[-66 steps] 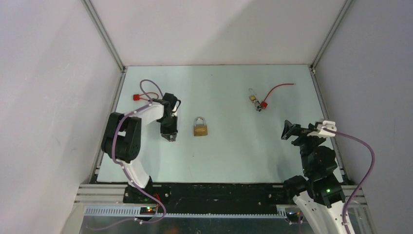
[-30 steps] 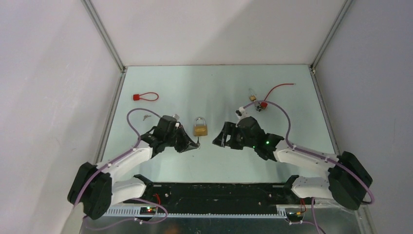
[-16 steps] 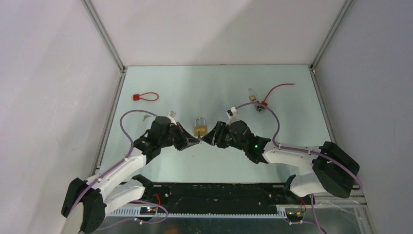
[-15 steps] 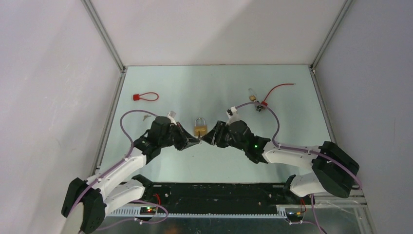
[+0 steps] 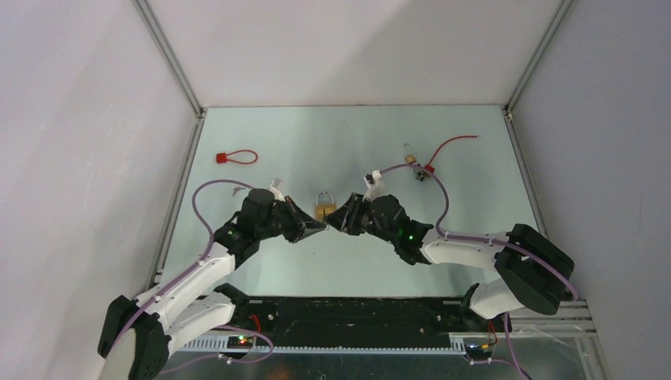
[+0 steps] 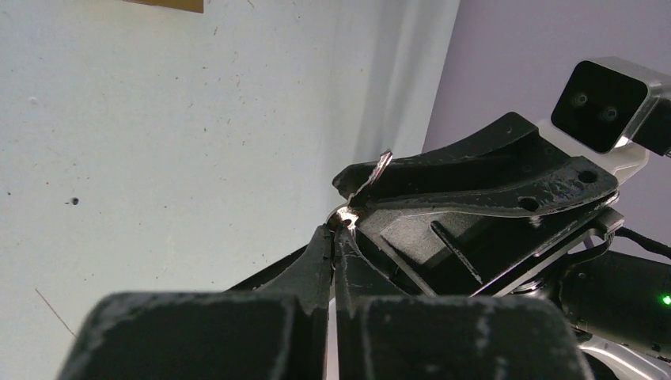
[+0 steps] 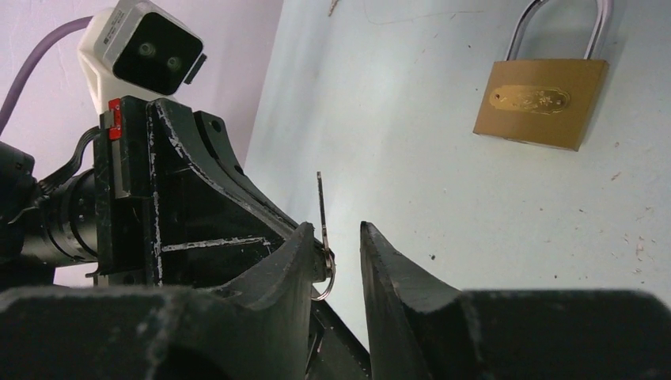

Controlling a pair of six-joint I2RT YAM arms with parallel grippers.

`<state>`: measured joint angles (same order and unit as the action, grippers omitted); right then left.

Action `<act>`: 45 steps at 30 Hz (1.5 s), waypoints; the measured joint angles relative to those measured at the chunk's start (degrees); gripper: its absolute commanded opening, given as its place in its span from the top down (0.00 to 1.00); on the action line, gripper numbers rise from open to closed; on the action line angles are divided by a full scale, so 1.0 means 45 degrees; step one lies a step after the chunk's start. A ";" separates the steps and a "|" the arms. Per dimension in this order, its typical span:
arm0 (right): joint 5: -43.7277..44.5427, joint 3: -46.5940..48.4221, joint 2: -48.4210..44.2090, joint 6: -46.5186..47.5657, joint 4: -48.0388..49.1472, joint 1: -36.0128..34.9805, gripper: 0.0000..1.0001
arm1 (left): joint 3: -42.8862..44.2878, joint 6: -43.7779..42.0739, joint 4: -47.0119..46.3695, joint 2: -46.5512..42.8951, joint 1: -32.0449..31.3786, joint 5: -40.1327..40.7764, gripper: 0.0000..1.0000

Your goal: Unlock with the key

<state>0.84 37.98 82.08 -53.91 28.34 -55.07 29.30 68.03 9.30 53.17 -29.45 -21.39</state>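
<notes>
The brass padlock (image 5: 324, 207) lies flat mid-table with its silver shackle pointing away; it also shows in the right wrist view (image 7: 542, 99). My left gripper (image 5: 319, 228) is shut on the tiny silvery key (image 6: 378, 169), pinching its head at the fingertips (image 6: 326, 237), just in front of the padlock. My right gripper (image 5: 338, 223) meets it tip to tip. In the right wrist view the right gripper (image 7: 336, 237) is open, with the key (image 7: 321, 207) and its small ring standing between the fingers, against the left one.
A red tag with a wire loop (image 5: 225, 157) lies at the back left. A small brass padlock with a red tag and red wire (image 5: 419, 165) lies at the back right. A tiny scrap (image 5: 235, 190) lies left of my left arm.
Both arms have swung in from the sides and met in front of the padlock. In the last half second both tips have crept a little nearer the padlock.
</notes>
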 measured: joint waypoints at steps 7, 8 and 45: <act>-0.0049 0.0000 0.0000 0.0034 0.0287 -0.0058 0.74 | -0.0034 0.0350 -0.0248 -0.0097 0.0000 -0.0010 1.00; -0.0049 0.0000 0.0000 0.0034 0.0316 -0.0073 0.74 | -0.0073 0.0389 -0.0296 -0.0160 0.0000 -0.0010 1.00; -0.1341 -0.0102 -0.4716 0.3274 -0.1413 0.0529 1.00 | 0.2968 -0.4090 -0.1321 -0.0991 0.1030 -0.2453 0.25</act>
<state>-5.19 37.52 60.86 -39.18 21.98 -52.69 42.65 49.63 3.36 48.71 -24.82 -32.42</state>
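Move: The left hand still holds the key by its bow, the key's middle barely 1 cm beyond its fingertips, ahead and right; the blade sticks out forward. The part-open right fingers already straddle the bow, the key about 1 cm to that hand's left and level with it in height. From either hand the padlock lies about 12 cm straight ahead and 13 cm below; the spare key lies some 18 cm ahead and 26 cm left, down on the table. While the left hand keeps its pinch and creeps up slightly, the right hand eases about 1 cm left, up and back and shuts its fingers on the key's bow, before the left fingers open wide and let go. The two then part: the left rises about 13 cm with its fingers tipping up some 35 degrees towards level, and the right carries the key up about 10 cm and 5 cm to the right, also drifting slightly back, its fingers tipping up about 20 degrees. ##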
